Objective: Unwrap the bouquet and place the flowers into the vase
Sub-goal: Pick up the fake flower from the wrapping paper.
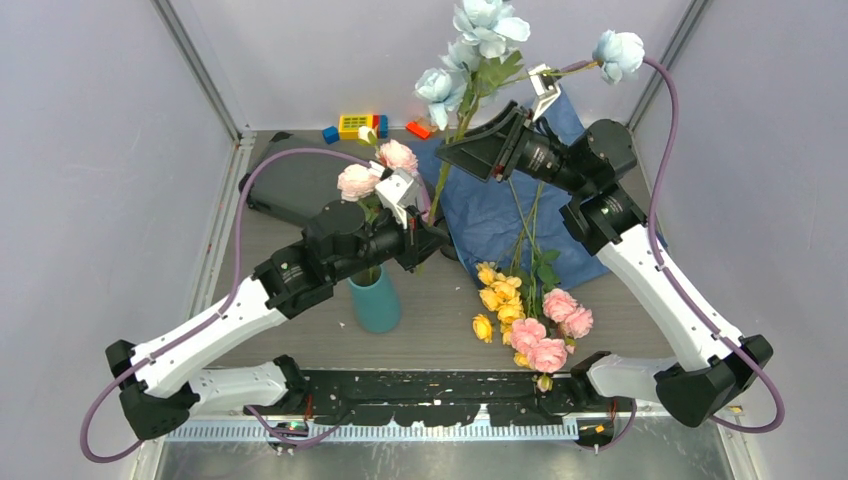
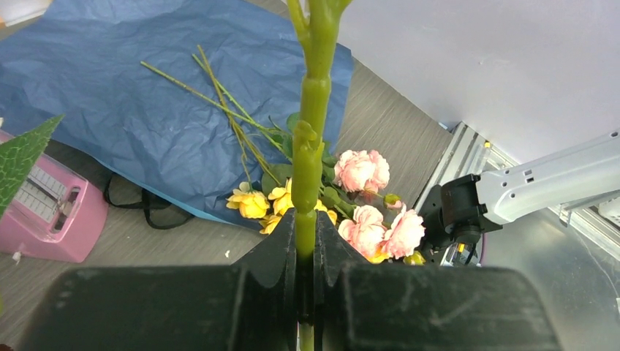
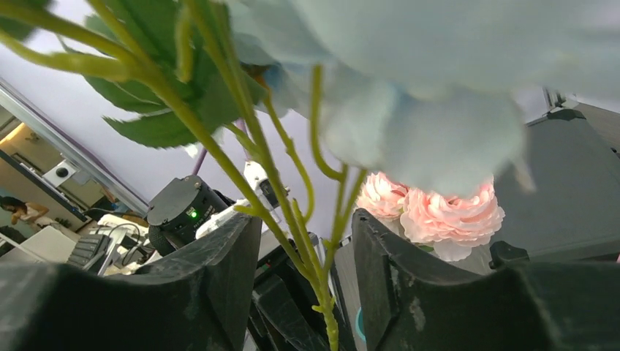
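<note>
My left gripper [image 1: 432, 238] [image 2: 305, 219] is shut on the green stem [image 2: 314, 110] of the pale blue flowers [image 1: 480, 35], which stand upright above the table. Higher on that stem, my right gripper [image 1: 450, 150] [image 3: 307, 227] is open, its jaws on either side of the thin stems [image 3: 292, 212] without touching them. The teal vase [image 1: 375, 300] stands under the left arm with pink flowers [image 1: 375, 175] [image 3: 439, 212] in it. Yellow and pink flowers [image 1: 530, 320] [image 2: 351, 212] lie on the table by the opened blue paper wrap [image 1: 490, 215] [image 2: 110, 88].
Coloured toy blocks [image 1: 360, 125] sit at the back edge beside a dark grey pad [image 1: 290, 185]. A pink metronome [image 2: 51, 212] and the loose black ribbon [image 2: 139, 205] lie next to the wrap. The enclosure walls are close on both sides.
</note>
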Available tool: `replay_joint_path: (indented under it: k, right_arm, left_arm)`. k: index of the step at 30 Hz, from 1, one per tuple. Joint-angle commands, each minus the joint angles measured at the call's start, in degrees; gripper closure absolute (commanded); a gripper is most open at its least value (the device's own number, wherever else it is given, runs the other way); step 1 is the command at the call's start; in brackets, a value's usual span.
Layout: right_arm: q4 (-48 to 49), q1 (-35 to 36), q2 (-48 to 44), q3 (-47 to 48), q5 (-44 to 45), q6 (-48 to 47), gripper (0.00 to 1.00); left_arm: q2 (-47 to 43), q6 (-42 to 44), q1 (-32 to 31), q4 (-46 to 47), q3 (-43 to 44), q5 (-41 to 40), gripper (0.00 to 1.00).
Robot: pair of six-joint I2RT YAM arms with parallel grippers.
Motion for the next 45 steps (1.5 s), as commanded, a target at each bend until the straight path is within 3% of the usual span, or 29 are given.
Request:
replay_joint_path:
  k: [1,3,4,6,8,10,12,14,17,22,30,37,45]
  right_arm:
    - [3.72,0.34,0.01,2.80,0.46,-0.70,0.50]
    - [3.59,0.35,0.10,2.88,0.67,-1.04,0.68]
    - [3.36,0.37,0.06,2.91,0.97,-1.39,0.83]
    - [1.30,0.36,-0.36,3.00,2.08,-3.73,0.98]
    - [-2.25,0.34,-1.37,3.02,4.43,-7.65,1.00]
    - [-5.78,0.38,-2.61,3.11,7.11,-11.77,1.00]
    - [-8.70,0.37,-4.23,2.92,10.09,-15.58,1.00]
    - [-10.16,0.36,-5.64,1.55,13.10,-18.32,1.00]
    - [-10.21,0.43,-7.39,-0.56,16.65,-20.88,1.00]
    - [-7.30,0.70,-10.01,-4.92,18.60,-20.92,1.00]
    - [-5.27,3.52,-10.63,-6.35,18.38,-22.20,1.00]
    - [-4.62,11.79,-8.12,-3.52,21.01,-26.91,1.00]
    - [-2.40,20.13,-2.41,0.23,24.10,-32.47,1.00]
  left_arm:
    - [0.14,-0.55,0.58,1.63,1.00,2.39,1.00]
    - [0.35,-0.34,0.85,1.46,1.08,2.95,1.00]
    - [0.44,-0.11,1.01,1.18,1.27,3.37,1.00]
    - [0.76,0.65,1.67,0.18,2.21,4.24,0.99]
    - [1.11,1.53,2.66,-0.84,3.64,5.50,0.84]
    - [1.87,2.70,3.97,-1.84,5.56,7.22,0.52]
    - [2.81,4.50,5.19,-3.38,8.84,8.66,0.30]
    - [3.97,6.20,6.65,-5.49,12.24,10.31,0.16]
    - [6.45,9.37,8.95,-8.91,18.47,12.43,0.07]
    - [11.59,13.73,13.88,-15.98,29.70,7.19,0.03]
    - [16.18,13.18,25.92,-19.62,41.18,3.24,0.02]
    - [15.17,8.35,37.95,-18.24,39.45,5.20,0.02]
    - [11.58,7.00,43.70,-16.27,31.17,2.89,0.02]
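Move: The blue flower's upper stem already stands between my right hand's half-closed fingers, about 14 cm above my left hand's grip on the same stem, 4 cm farther out and 3 cm to the right. From my right hand, the teal vase is some 14 cm left, 2 cm nearer me and 40 cm below; the pink blooms standing in it are roughly 11 cm left, level in reach and 6 cm lower. My right fingers finish closing and pinch the blue flower's stem; only then does my left hand open wide, letting go and swinging up and forward, then left, roughly 20 cm each forward and left, turning some 35 degrees counter-clockwise. With the stem held, my right hand first eases right and a little forward and down, then reverses about 7 cm left and 4 cm back towards the vase, its fingers tilting up. ##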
